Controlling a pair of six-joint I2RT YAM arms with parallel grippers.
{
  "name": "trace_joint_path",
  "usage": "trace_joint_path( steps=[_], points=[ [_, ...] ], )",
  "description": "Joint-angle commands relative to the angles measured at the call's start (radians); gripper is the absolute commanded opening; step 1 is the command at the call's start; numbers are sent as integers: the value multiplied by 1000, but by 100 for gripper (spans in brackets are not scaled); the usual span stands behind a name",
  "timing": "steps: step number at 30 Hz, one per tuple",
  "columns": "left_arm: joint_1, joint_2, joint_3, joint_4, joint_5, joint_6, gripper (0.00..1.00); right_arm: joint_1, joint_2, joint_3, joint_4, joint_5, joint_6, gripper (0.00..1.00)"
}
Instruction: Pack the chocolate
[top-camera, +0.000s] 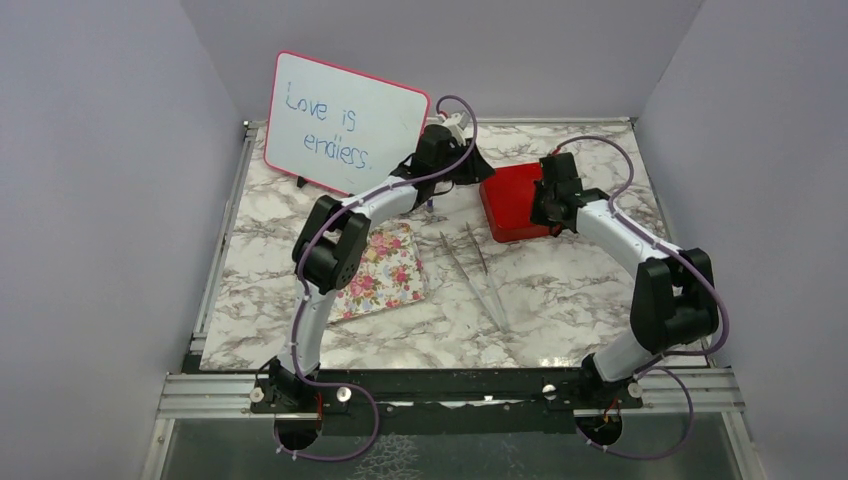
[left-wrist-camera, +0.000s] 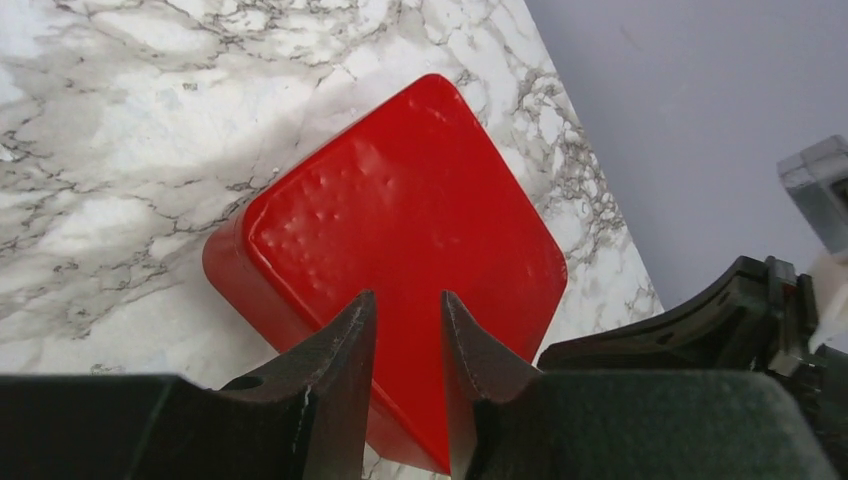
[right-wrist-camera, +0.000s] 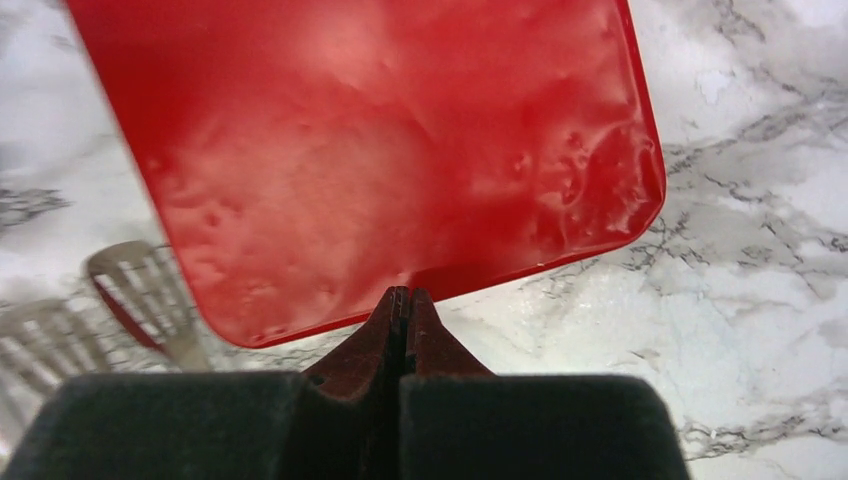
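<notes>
No chocolate shows in any view. The red square box sits closed at the back of the table, its dimpled lid filling both wrist views. My left gripper hovers over the box's left side, jaws a narrow gap apart with nothing between them. At the box's right edge my right gripper is shut and empty, its tips at the lid's near rim.
A pink floral tray lies under the left arm. Metal tongs rest mid-table, their tips also showing in the right wrist view. A pink-framed whiteboard stands at the back left. Purple walls enclose the marble table.
</notes>
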Motion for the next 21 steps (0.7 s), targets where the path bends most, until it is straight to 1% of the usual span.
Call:
trace_joint_path(
  steps=[1,5,8,9,11,14,17,19,20,21],
  points=[
    [-5,21,-28,10,33,18,31,4,50,-23,28,102,15,1],
    [-7,-7,-40,-9,32,34,33,4,76,-22,15,121,13,1],
    [-8,-53,-37,-61,21,67,42,4,57,-14,0,118,15,2],
    [-8,-75,-39,-78,17,78,44,4,43,-10,-10,114,15,3],
    [-8,-125,-45,-119,1,107,48,5,3,2,-37,97,13,9],
    [-8,-206,-51,-208,-45,161,54,6,-67,28,-80,40,9,24],
    [-8,-280,-52,-293,-107,219,62,5,-147,39,-107,-26,-7,41],
    [-8,-332,-62,-351,-133,249,74,6,-203,30,-111,-63,-16,53],
    [-8,-361,-74,-365,-143,263,94,6,-231,24,-107,-79,-23,62],
    [-7,-391,-89,-378,-153,276,98,7,-257,19,-106,-92,-23,80]
  ],
)
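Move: The closed right hand hovers by the lid's near edge, the red box's middle about 7 cm ahead, 3 cm left and 5 cm below; the tongs lie some 14 cm left and 12 cm back. From the left hand, by the box's far-left corner, the box's middle is roughly 8 cm right, 5 cm back and 10 cm down, and the blue marker about 12 cm left and 7 cm back. Both hands dip about 2 cm over the red box, then rise away, opening, the left also drawing back-left. ##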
